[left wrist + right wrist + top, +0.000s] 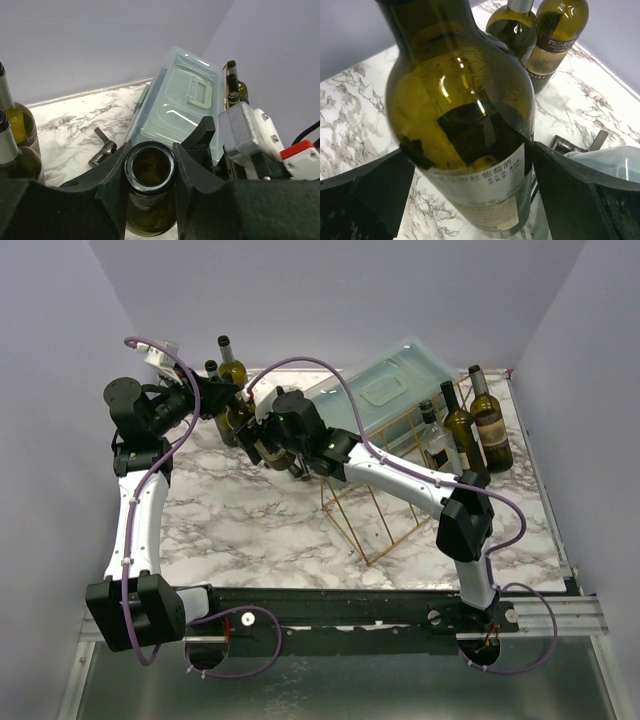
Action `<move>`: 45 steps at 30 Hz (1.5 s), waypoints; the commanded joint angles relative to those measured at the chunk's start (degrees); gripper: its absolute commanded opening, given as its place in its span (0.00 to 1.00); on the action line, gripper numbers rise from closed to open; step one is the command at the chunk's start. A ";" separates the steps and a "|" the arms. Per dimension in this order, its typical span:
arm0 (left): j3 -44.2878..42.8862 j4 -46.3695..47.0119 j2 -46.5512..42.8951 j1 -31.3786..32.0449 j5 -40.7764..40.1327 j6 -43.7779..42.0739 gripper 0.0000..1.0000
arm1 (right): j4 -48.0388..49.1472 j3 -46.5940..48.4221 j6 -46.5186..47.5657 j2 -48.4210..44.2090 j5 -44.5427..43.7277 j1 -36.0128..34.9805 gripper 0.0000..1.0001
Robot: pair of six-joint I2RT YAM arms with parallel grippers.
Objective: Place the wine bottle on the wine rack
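Note:
A dark green wine bottle (252, 432) with a white label leans at the back left of the marble table. My left gripper (150, 167) is shut on its neck, just below the open mouth (150, 189). My right gripper (470, 170) stands open around the bottle's body (460, 100), one finger close against each side at the label. In the top view the right gripper (264, 448) sits just right of the left gripper (236, 403). The gold wire wine rack (385, 510) stands to the right of both, under the right forearm.
A translucent bluish lidded box (390, 390) lies behind the rack. Two more bottles (231, 365) stand at the back left, three (490, 420) at the back right. A small dark metal tool (102, 150) lies on the marble beside the box.

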State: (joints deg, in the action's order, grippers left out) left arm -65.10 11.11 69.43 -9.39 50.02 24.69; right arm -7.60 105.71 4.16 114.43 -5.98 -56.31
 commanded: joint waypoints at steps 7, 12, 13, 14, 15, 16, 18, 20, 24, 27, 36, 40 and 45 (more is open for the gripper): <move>-0.63 7.41 -0.84 -0.38 1.64 3.06 0.00 | 6.97 3.06 -0.44 3.42 -2.61 -0.50 0.93; -0.55 7.61 -0.66 -0.37 1.74 3.18 0.00 | 9.11 1.44 -1.20 2.68 -2.49 -0.47 0.60; -0.55 7.61 -0.62 -0.36 1.58 3.26 0.00 | 9.26 0.85 -1.46 2.37 -2.74 -0.46 0.44; -0.59 7.61 -0.68 -0.38 1.50 3.34 0.12 | 9.53 -0.16 -1.76 1.83 -3.24 -0.48 0.32; -0.51 7.66 -0.62 -0.37 1.42 3.43 0.25 | 10.06 -1.19 -2.10 1.32 -3.49 -0.46 0.18; -0.48 7.65 -0.82 -0.38 1.33 3.43 0.43 | 10.43 -2.51 -2.42 0.57 -3.47 -0.51 0.05; -0.26 7.69 -1.04 -0.38 0.76 3.44 0.67 | 11.01 -4.98 -3.65 -0.81 -2.70 -0.46 0.01; -0.07 7.79 -1.24 -0.46 0.30 3.43 0.77 | 11.22 -7.42 -5.56 -2.19 -1.05 -0.48 0.01; 0.23 7.95 -1.69 -0.70 -0.69 3.46 0.90 | 11.71 -12.21 -9.65 -4.89 2.20 -0.47 0.01; 0.74 7.96 -2.02 -1.04 -2.29 3.26 0.91 | 12.78 -16.05 -13.31 -7.91 5.54 -0.47 0.00; 3.05 7.97 -1.63 -5.15 -12.39 6.66 0.92 | 11.17 -23.74 -24.07 -18.73 19.35 -0.60 0.01; 2.70 7.96 0.84 -6.16 -12.42 8.81 0.93 | 8.31 -27.36 -24.79 -25.86 23.61 -0.55 0.01; 2.52 7.96 2.34 -6.01 -12.03 9.92 0.95 | 2.54 -32.23 -22.62 -35.50 18.65 -0.58 0.01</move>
State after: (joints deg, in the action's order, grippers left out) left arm -62.85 18.00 70.72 -15.31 39.18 32.71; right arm -2.87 75.26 -18.57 85.78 13.37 -56.69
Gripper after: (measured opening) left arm 0.940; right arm 0.793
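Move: The left hand already pinches the slanting wine bottle by its neck, the bottle's middle about 6 cm back, 6 cm right and 10 cm below that hand. The right hand's open fingers straddle its body, with the middle only about 1 cm ahead and 1 cm left. From the right hand, the near standing bottle is some 12 cm ahead and 9 cm left, the far one roughly 17 ahead and 7 left; the clear box's middle lies about 16 ahead and 26 right. The right fingers close on the wine bottle's body after easing slightly forward and left, and then the left fingers open and let go of the neck. Holding it, the right hand sinks roughly 11 cm while starting back, then swings up and on back, away from the standing bottles, ending about 14 cm back, 6 right and slightly higher, wrist turned some 30 degrees, mostly tipping down. The emptied left hand withdraws left and a little forward. ##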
